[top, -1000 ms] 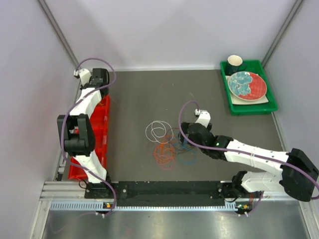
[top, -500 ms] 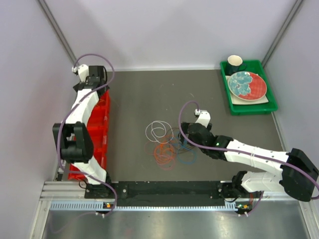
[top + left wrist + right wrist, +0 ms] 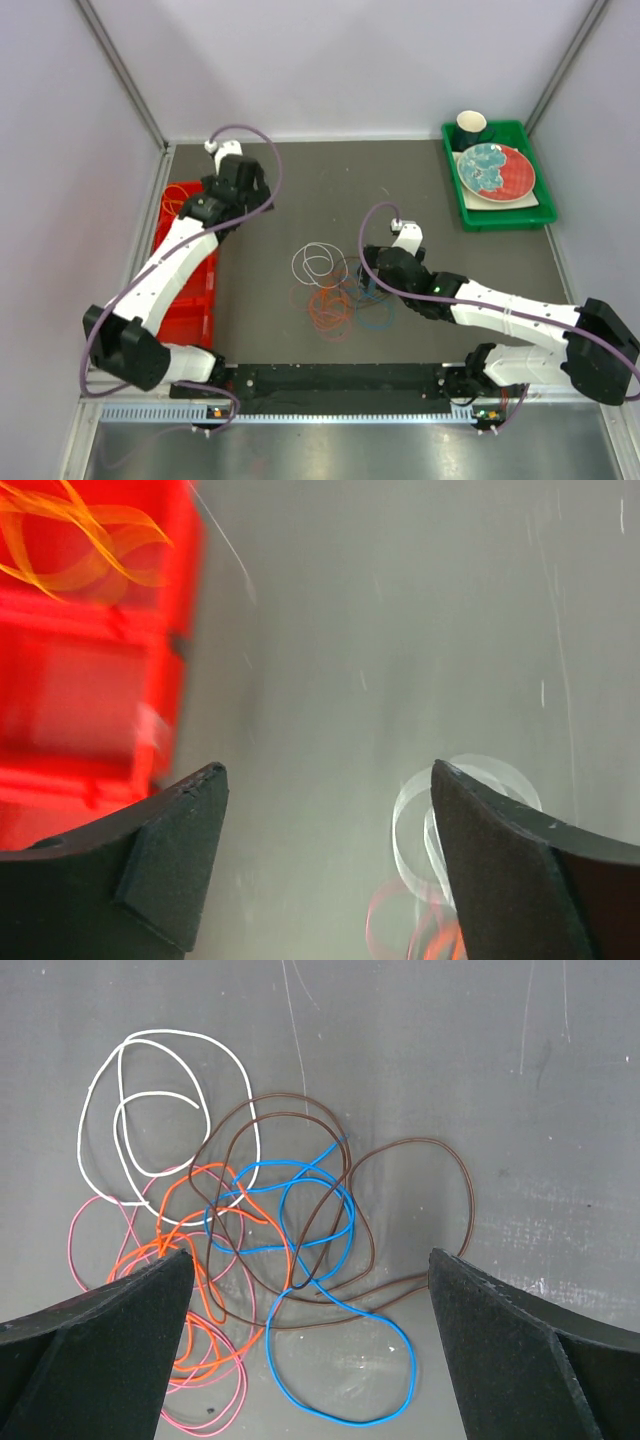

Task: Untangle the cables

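Note:
The cables lie in a tangle [image 3: 338, 292] on the dark table's middle. The right wrist view shows a white loop [image 3: 160, 1110], brown [image 3: 400, 1210], blue [image 3: 330, 1360], orange [image 3: 190, 1260] and pink [image 3: 100, 1250] wires crossing one another. My right gripper [image 3: 310, 1255] hangs open just above them [image 3: 368, 282], holding nothing. An orange-yellow cable [image 3: 80, 540] lies inside the red bin [image 3: 90, 700]. My left gripper [image 3: 325, 770] is open and empty over bare table between bin and tangle [image 3: 245, 195]. The blurred white loop [image 3: 470, 800] shows by its right finger.
The red bin [image 3: 185, 290] runs along the table's left edge. A green tray [image 3: 497, 215] at the back right holds a red and teal plate [image 3: 495, 170] and a dark cup [image 3: 471, 127]. Walls close in the table on three sides.
My left arm has swung from the red bin's far end rightward out over the table, and its jaws have gone from shut to open. The right arm and the tangle have not moved.

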Tool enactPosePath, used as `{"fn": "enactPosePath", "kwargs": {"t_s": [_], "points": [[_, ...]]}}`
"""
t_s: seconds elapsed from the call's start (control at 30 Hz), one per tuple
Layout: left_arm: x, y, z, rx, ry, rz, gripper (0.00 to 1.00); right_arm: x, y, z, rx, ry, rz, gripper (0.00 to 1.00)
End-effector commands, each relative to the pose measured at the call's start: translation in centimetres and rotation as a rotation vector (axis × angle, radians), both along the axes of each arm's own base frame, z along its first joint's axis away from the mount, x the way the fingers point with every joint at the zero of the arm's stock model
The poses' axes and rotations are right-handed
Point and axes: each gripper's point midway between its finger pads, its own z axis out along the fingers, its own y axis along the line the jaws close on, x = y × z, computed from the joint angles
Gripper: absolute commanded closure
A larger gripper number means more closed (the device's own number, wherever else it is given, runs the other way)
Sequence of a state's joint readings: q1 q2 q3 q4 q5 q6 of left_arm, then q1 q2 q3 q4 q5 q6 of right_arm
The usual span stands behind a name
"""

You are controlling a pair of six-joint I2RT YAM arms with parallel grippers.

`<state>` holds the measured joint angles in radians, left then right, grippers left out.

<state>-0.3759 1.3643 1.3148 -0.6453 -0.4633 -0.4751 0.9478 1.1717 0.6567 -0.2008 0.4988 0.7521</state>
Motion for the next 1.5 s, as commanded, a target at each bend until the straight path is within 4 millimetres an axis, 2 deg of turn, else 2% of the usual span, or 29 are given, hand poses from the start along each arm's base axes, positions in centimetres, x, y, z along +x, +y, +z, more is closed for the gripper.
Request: {"fn": "enactPosePath", "kwargs": {"t_s": [0.0, 0.07, 0.13, 0.17, 0.23, 0.27, 0.33, 0.37, 0.53, 0.83, 0.97, 1.23, 1.37, 1.47], "points": [[-5.0, -3.7, -2.4, -0.061, 0.09, -0.196, 0.15, 0.6, 0.6, 2.3, 0.064, -0.047, -0.01, 0.01], [-7.0, -5.3, -4.2, -0.076, 0.142, -0.261, 0.19, 0.6, 0.5, 2.3, 0.066, -0.048, -0.012, 0.01], [-8.8, -5.9, -5.0, -0.096, 0.173, -0.286, 0.21, 0.6, 0.5, 2.4, 0.068, -0.048, -0.013, 0.01], [-10.2, -6.8, -6.6, -0.124, 0.218, -0.313, 0.26, 0.6, 0.6, 2.4, 0.067, -0.048, -0.014, 0.01], [-11.4, -7.8, -7.2, -0.174, 0.222, -0.349, 0.29, 0.6, 0.5, 2.3, 0.067, -0.044, -0.018, 0.01], [-12.8, -8.2, -8.6, -0.192, 0.249, -0.366, 0.3, 0.6, 0.4, 2.4, 0.067, -0.044, -0.02, 0.01], [-14.1, -9.8, -9.5, -0.231, 0.258, -0.422, 0.31, 0.5, 0.4, 2.3, 0.067, -0.041, -0.021, 0.01], [-14.9, -9.8, -10.8, -0.239, 0.279, -0.422, 0.32, 0.5, 0.4, 2.3, 0.066, -0.038, -0.019, 0.01], [-17.0, -12.5, -13.0, -0.304, 0.317, -0.496, 0.37, 0.4, 0.4, 2.2, 0.067, -0.035, -0.02, 0.01], [-17.9, -16.1, -16.6, -0.37, 0.348, -0.478, 0.45, 0.4, 0.4, 2.0, 0.065, -0.027, -0.022, 0.01], [-17.4, -15.8, -18.1, -0.317, 0.362, -0.437, 0.51, 0.4, 0.4, 1.9, 0.064, -0.026, -0.022, 0.01], [-16.2, -14.5, -18.4, -0.243, 0.328, -0.369, 0.56, 0.4, 0.4, 2.0, 0.063, -0.025, -0.018, 0.01], [-15.5, -11.5, -18.6, -0.11, 0.325, -0.258, 0.56, 0.3, 0.5, 2.0, 0.064, -0.026, -0.017, 0.01], [-15.0, -10.5, -18.4, -0.045, 0.321, -0.228, 0.55, 0.3, 0.5, 1.9, 0.063, -0.025, -0.017, 0.01]]}}
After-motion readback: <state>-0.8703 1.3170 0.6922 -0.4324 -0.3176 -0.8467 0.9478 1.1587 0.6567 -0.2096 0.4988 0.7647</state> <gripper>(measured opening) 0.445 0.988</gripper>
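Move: The pink cable's loose left loop lies about 16 cm back from the left gripper, 9 cm to its right and 22 cm below. At that same table depth, the white cable is roughly 8 cm back and 14 cm right, the orange cable 19 cm back and 16 cm right, and the blue cable 17 cm back and 27 cm right. From the idle right gripper, the pink loop is some 16 cm left, 3 cm back and 9 cm down. Bring the empty left gripper down about 20 cm, back towards you and to the right, to just over the pink loop at the tangle's left edge, easing a couple of centimetres left and forward at the end. Tip the fingers some 20 degrees further down, swing them clockwise and then partly back, and narrow them to about half open. ##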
